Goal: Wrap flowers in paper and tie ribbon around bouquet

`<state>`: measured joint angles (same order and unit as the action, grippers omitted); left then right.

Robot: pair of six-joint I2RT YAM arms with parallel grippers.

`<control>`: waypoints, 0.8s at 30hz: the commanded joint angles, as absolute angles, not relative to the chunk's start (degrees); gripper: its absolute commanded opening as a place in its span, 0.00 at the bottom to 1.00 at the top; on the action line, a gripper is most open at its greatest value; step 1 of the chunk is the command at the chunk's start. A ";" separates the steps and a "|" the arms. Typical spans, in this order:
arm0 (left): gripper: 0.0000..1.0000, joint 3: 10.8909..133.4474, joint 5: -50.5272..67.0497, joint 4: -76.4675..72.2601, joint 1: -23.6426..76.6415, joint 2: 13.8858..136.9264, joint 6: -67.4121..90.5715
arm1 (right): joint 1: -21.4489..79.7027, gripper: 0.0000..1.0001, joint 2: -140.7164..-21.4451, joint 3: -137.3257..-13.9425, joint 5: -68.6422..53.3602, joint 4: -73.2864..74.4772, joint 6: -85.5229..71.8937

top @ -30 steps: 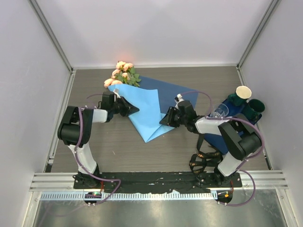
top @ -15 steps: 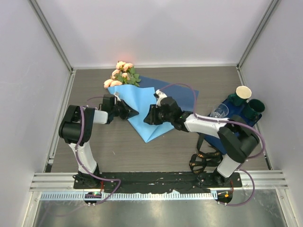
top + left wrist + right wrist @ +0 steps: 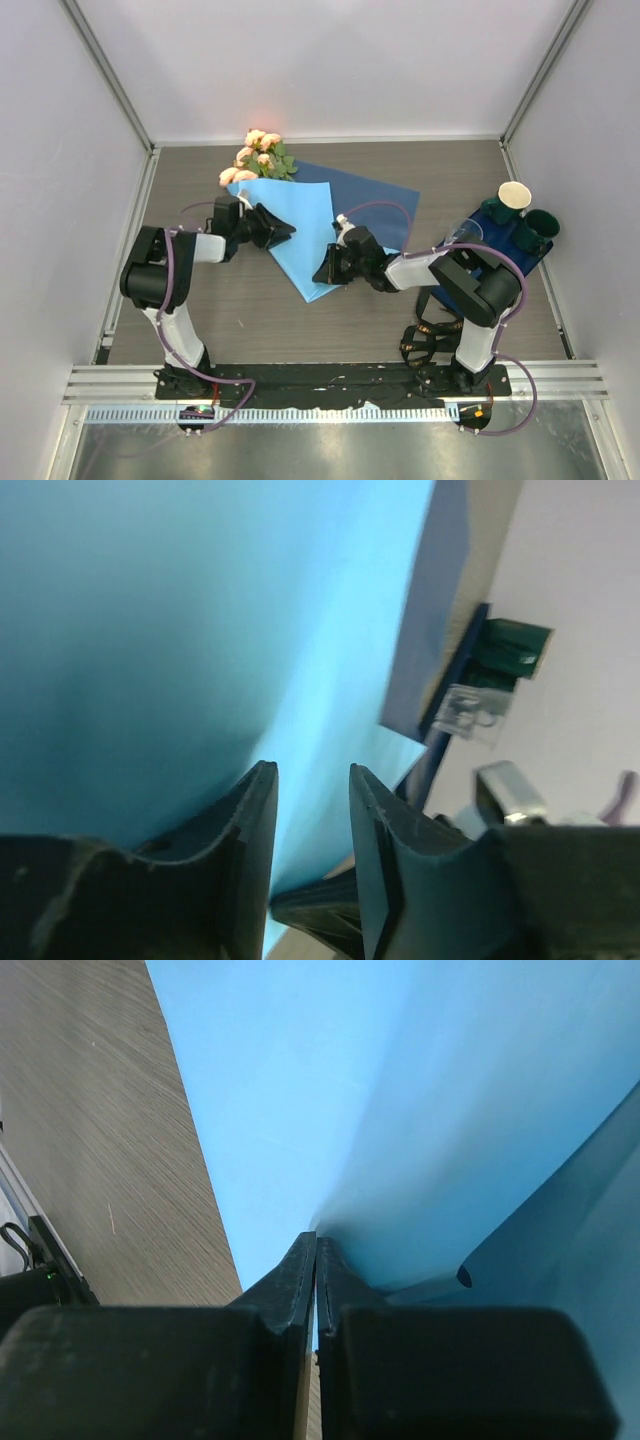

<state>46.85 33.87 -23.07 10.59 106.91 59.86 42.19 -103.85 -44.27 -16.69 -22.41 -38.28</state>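
The flowers (image 3: 256,156), pale pink roses with green leaves, stick out of the far left end of the paper (image 3: 300,232). The paper is folded over them light blue side up, and its darker face (image 3: 372,195) lies flat to the right. My left gripper (image 3: 284,231) rests at the fold's left edge, and in the left wrist view this gripper (image 3: 311,773) is open with the light blue paper (image 3: 200,610) beyond the gap. My right gripper (image 3: 322,274) is at the fold's lower right edge. In the right wrist view that gripper (image 3: 316,1238) is shut on the paper (image 3: 300,1080). The black ribbon (image 3: 428,340) lies looped by the right arm's base.
A dark navy mat (image 3: 462,292) at the right carries a cream cup (image 3: 514,195), dark green cups (image 3: 541,226) and a clear glass (image 3: 462,237). Grey walls enclose the wooden table (image 3: 250,320) on three sides.
My right gripper pulled back from the middle of the paper to its lower right edge and closed on it. My left gripper opened and let go of the paper.
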 commanded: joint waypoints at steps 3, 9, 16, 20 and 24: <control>0.26 43.33 33.75 -35.07 8.70 97.91 67.68 | 42.45 0.07 -102.75 -43.24 -14.94 -23.73 -39.64; 0.10 38.15 30.33 -42.61 5.72 100.54 69.61 | 42.45 0.07 -102.57 -44.73 -15.29 -22.94 -39.20; 0.01 34.02 30.59 -49.56 4.92 108.98 72.77 | 42.89 0.07 -102.39 -48.42 -16.61 -20.93 -38.50; 0.00 33.14 30.24 -49.31 4.75 109.51 71.63 | 43.77 0.08 -103.01 -53.16 -17.22 -18.72 -37.88; 0.00 33.48 29.97 -47.82 4.75 109.25 70.32 | 44.82 0.09 -104.76 -56.51 -17.75 -18.89 -38.84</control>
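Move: The left hand, slightly open low over the folded light-blue paper, has the paper's left edge about 4 cm to its left, level ahead and 2 cm below; the flower heads lie some 17 cm ahead and 8 cm left. From the right hand, shut on the paper, that stretch of left edge is roughly 8 cm ahead and 10 cm left; the paper's near corner is 4 cm back and 2 cm left. The left hand hops about 5 cm left, closing, down onto the paper's left edge; the right lifts off leftward. ##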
